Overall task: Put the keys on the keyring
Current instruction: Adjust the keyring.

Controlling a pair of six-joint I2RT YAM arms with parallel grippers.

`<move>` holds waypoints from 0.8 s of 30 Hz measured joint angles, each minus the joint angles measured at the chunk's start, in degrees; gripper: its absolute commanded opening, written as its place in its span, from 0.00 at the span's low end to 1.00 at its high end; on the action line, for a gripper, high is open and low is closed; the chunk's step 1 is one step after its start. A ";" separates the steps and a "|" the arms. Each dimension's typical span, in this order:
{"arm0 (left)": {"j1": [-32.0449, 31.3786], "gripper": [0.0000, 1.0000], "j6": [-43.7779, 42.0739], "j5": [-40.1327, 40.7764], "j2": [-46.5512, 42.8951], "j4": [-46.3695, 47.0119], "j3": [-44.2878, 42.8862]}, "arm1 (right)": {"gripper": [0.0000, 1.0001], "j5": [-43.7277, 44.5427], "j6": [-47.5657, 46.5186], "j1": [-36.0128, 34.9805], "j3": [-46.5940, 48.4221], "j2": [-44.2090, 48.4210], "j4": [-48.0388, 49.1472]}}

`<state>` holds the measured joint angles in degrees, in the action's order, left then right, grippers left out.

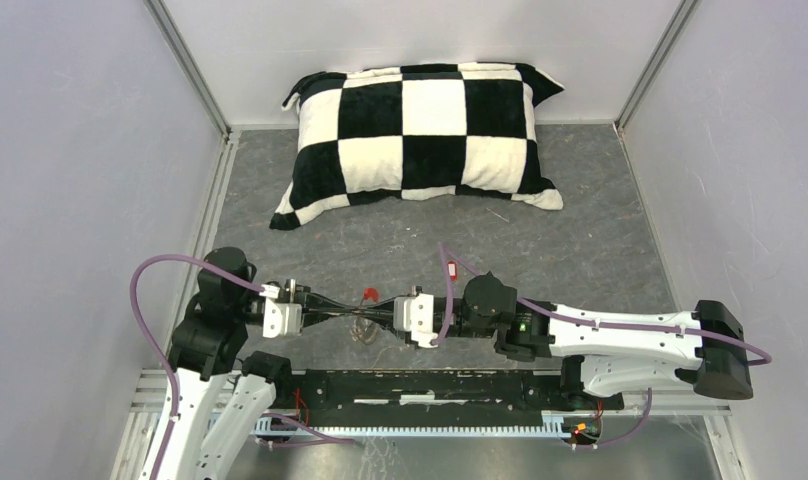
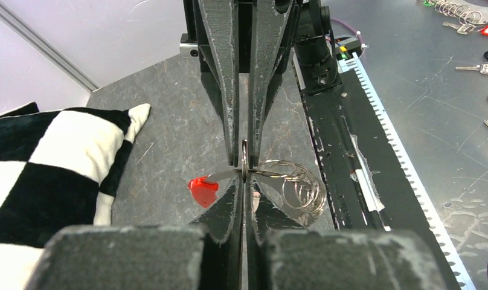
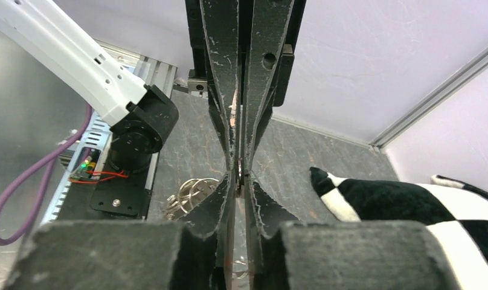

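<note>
My two grippers meet tip to tip high over the grey table [image 1: 580, 230]. The left gripper [image 2: 244, 177] is shut. The silver blade of the red-headed key [image 2: 203, 191] runs into its tips, and the red head sticks out to the left. The keyring [image 2: 302, 187], a bunch of thin silver loops, hangs off the other side of the same pinch point. One loop stands edge-on between the narrow jaws of the right gripper [image 3: 239, 175], with more loops [image 3: 190, 190] to its left. From above, the red head [image 1: 370, 294] lies just beyond the tips and the loops [image 1: 362, 332] just before them.
A black-and-white checkered pillow [image 1: 420, 130] lies at the back of the table, near both wrists' sides. A black rail [image 1: 440, 385] runs along the near edge. Pale walls close in the left, right and back. Spare keys and rings [image 2: 471, 15] lie on a surface beyond the rail.
</note>
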<state>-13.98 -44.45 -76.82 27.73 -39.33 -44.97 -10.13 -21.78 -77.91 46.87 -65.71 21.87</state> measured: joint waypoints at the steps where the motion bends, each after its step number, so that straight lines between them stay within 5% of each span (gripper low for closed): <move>1: 0.00 0.02 -0.02 0.04 -0.07 0.00 0.00 | 0.28 0.09 0.39 -0.02 -0.09 0.00 0.20; 8: -0.02 0.02 -5.38 1.92 -3.65 -0.09 0.39 | 0.49 2.12 0.94 -0.22 -0.28 1.77 -2.95; 18: -0.02 0.02 -27.87 3.85 -7.93 -5.42 1.84 | 0.48 2.89 -0.68 -0.26 4.70 5.62 -14.47; 24: -0.02 0.02 -30.82 3.80 -7.41 -5.90 1.81 | 0.44 2.67 -1.44 -0.26 6.60 4.87 -17.33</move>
<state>-14.00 -75.26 -73.01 20.32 -45.23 -43.16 -7.46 -23.22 -78.17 53.47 -60.84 4.54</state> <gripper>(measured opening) 0.040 0.465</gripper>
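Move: Both grippers meet nose to nose, with the keyring's small gripped ring right at the left fingertips and about 1 cm left of the right hand point. From the left hand, the red sleeve sits roughly 3 cm ahead, 1 cm right and 3 cm below; the bunch of rings hangs some 4 cm back and 5 cm down. A red key tag lies on the table about 15 cm ahead and 15 cm right, well below. Open the right gripper to about half and let go of the keyring, then draw it some 2.5 cm to the right, rising about 1.5 cm as it clears. Keep the left fingers shut on the small ring, nearly in place, and roll that gripper some 30 degrees about its pointing line, front side up and top tipping back towards the base. ##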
